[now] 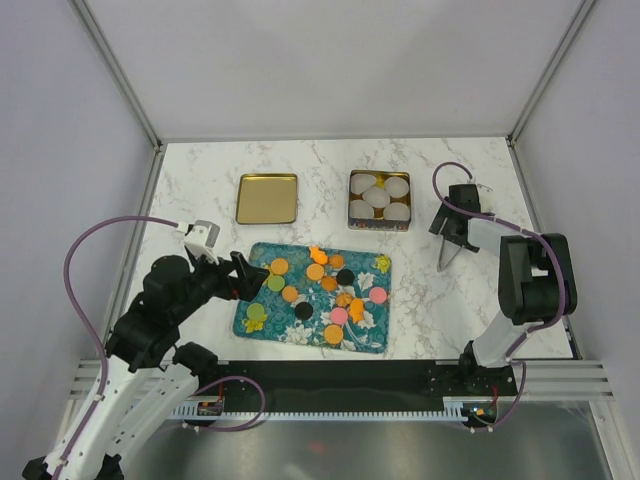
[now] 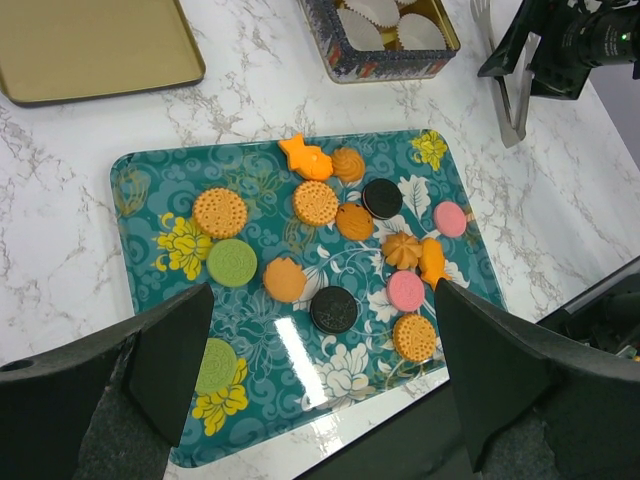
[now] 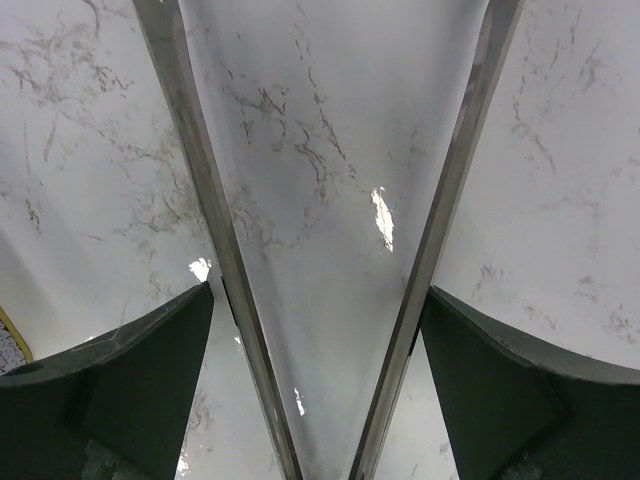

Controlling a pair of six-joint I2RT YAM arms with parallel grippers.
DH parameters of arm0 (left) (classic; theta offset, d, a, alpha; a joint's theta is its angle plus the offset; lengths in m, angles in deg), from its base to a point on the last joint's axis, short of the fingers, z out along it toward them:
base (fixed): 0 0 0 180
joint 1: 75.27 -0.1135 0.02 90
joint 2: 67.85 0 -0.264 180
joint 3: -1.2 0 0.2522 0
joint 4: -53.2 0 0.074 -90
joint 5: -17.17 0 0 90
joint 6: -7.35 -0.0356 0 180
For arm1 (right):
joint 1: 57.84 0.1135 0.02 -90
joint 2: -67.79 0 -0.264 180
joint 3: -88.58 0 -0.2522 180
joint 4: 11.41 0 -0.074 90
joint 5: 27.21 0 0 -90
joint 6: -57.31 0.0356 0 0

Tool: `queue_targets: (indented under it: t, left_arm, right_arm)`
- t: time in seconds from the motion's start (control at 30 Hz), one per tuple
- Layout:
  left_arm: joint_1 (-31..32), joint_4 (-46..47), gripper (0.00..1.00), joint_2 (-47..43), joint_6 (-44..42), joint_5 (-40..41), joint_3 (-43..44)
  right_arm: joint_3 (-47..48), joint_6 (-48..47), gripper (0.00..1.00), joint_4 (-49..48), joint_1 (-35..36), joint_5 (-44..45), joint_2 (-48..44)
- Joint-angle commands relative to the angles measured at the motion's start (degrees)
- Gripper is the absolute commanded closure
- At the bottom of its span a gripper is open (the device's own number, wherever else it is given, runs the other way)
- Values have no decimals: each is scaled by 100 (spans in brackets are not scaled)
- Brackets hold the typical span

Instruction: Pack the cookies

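Note:
Several cookies (image 1: 320, 290), round orange, black, pink and green discs plus a few orange shaped ones, lie spread on a teal flowered tray (image 1: 262, 322). My left gripper (image 1: 235, 280) hangs open over the tray's left part, nothing between its fingers; in the left wrist view the black cookie (image 2: 333, 310) lies below it (image 2: 322, 298). My right gripper (image 1: 452, 238) is down at the metal tongs (image 1: 445, 258) right of the tin. Its jaws (image 3: 318, 292) stand wide, straddling both spread tong arms (image 3: 200, 180), the pads close against them.
A patterned tin (image 1: 352, 222) holding white paper cups stands behind the tray; its wall (image 2: 380, 65) shows in the left wrist view. A flat gold lid (image 1: 267, 198) lies to the tin's left. The surface is white marble, walled on both sides and at the back.

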Motion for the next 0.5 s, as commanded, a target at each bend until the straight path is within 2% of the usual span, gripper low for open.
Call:
queue_targets:
  t: [0.0, 0.2, 0.33, 0.47]
  left_arm:
    - [35, 175, 0, 76, -192, 27, -18]
    - [35, 175, 0, 147, -192, 36, -18]
    - [35, 175, 0, 164, -192, 36, -18]
    - [35, 166, 0, 208, -192, 36, -18]
  right_arm:
    - [-15, -6, 9, -231, -38, 8, 145]
    - [-6, -111, 19, -231, -73, -53, 154]
    - [-6, -208, 39, -169, -73, -141, 14]
    - [64, -323, 40, 32, -73, -325, -477]
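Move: The tongs lie opened out on the table between the right hand's spread fingers, one arm beside each pad, their middle roughly 2 cm ahead and about level with the pads. From that hand the cookie box is about 10 cm ahead and 17 cm to the left; the nearest pink cookie on the mat is some 13 cm back and 19 cm to the left. From the left hand the tongs are about 21 cm ahead, 38 cm to the right and 22 cm below. The right hand's pads bear in on the tongs from either side and squeeze the two metal arms towards each other, the fingers closing by about a third of their range. The hand stays almost in place low over the table, easing only about half a centimetre forward, with the fingers still slanting down and ahead. ##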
